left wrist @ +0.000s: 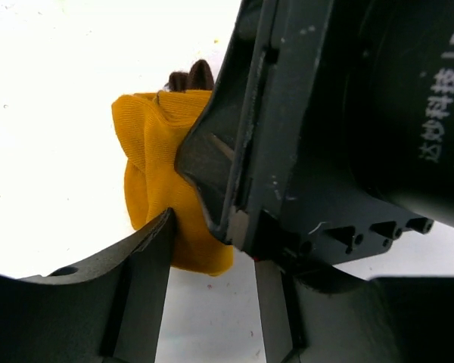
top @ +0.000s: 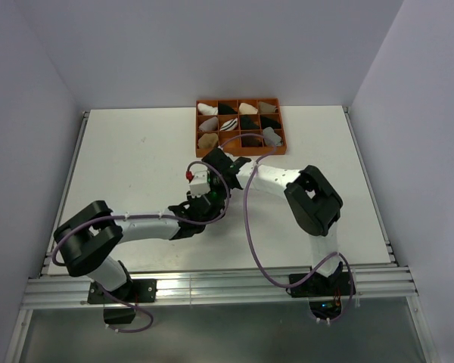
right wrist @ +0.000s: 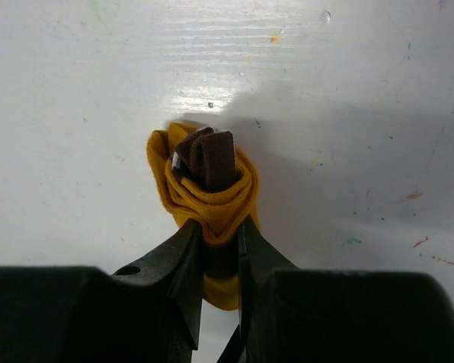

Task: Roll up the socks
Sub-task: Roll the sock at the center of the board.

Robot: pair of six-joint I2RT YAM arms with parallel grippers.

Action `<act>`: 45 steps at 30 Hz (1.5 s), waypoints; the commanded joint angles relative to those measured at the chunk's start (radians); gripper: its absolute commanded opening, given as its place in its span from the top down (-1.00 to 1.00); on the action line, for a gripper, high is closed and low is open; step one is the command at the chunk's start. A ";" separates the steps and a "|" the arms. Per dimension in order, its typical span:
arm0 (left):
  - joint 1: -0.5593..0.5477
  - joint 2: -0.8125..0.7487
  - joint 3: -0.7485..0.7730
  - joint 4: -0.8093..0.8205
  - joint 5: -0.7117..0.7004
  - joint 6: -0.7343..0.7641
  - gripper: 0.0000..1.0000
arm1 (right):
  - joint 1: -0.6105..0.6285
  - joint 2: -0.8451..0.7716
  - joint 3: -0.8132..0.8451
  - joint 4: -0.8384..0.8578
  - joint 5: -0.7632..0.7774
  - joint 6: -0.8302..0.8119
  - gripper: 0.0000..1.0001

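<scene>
A mustard-yellow sock [right wrist: 212,198] sits rolled into a bundle on the white table, with its dark brown cuff [right wrist: 212,157] sticking out of the top. My right gripper [right wrist: 221,227] is shut on the lower fold of the roll. In the left wrist view the same sock [left wrist: 147,151] lies just ahead of my left gripper [left wrist: 212,261], which is open; one of its fingers [left wrist: 155,249] rests against the sock's side and bare table shows between the jaws. The right gripper's body [left wrist: 287,151] fills the right of that view. From above, both wrists [top: 206,193] meet mid-table and hide the sock.
An orange divided tray [top: 240,153] holding small white, black and beige sock bundles stands at the back of the table, just beyond the grippers. Grey walls close in the table on three sides. A purple cable [top: 250,227] loops over the right arm.
</scene>
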 commanded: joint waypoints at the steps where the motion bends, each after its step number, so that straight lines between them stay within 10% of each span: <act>1: -0.010 0.054 0.051 -0.034 -0.045 0.017 0.01 | 0.011 0.020 0.030 -0.047 0.002 -0.010 1.00; 12: -0.010 0.143 0.122 -0.173 -0.054 -0.038 0.99 | 0.013 -0.026 -0.002 -0.004 -0.038 0.006 0.89; 24: 0.201 -0.119 -0.206 0.185 0.364 -0.093 0.99 | -0.024 -0.167 -0.157 0.241 -0.113 0.026 -0.22; 45: 0.487 -0.092 -0.433 0.535 0.788 -0.293 0.99 | -0.072 -0.137 -0.406 0.709 -0.254 0.050 -0.39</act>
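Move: The mustard sock is rolled up, brown cuff end pointing forward, and still pinched by the right fingers, with its middle about 1 cm ahead of that hand. From the half-open left hand its middle lies some 3 cm ahead, about 1 cm to the left and 1 cm lower. The sorting box's middle stands roughly 32 cm ahead and 10 cm to the right of the left hand. The beige rolled sock in it is about 29 cm straight ahead. The mustard sock changes hands: the left fingers sink about 1 cm and close on its near end, then the right fingers open. The left hand carries the pinched sock about 5 cm left, low over the board, rolling some 40 degrees left side down. The right hand comes free, rises about 4 cm and sinks partway back over the sock, rolling left side up, fingers wide open. ##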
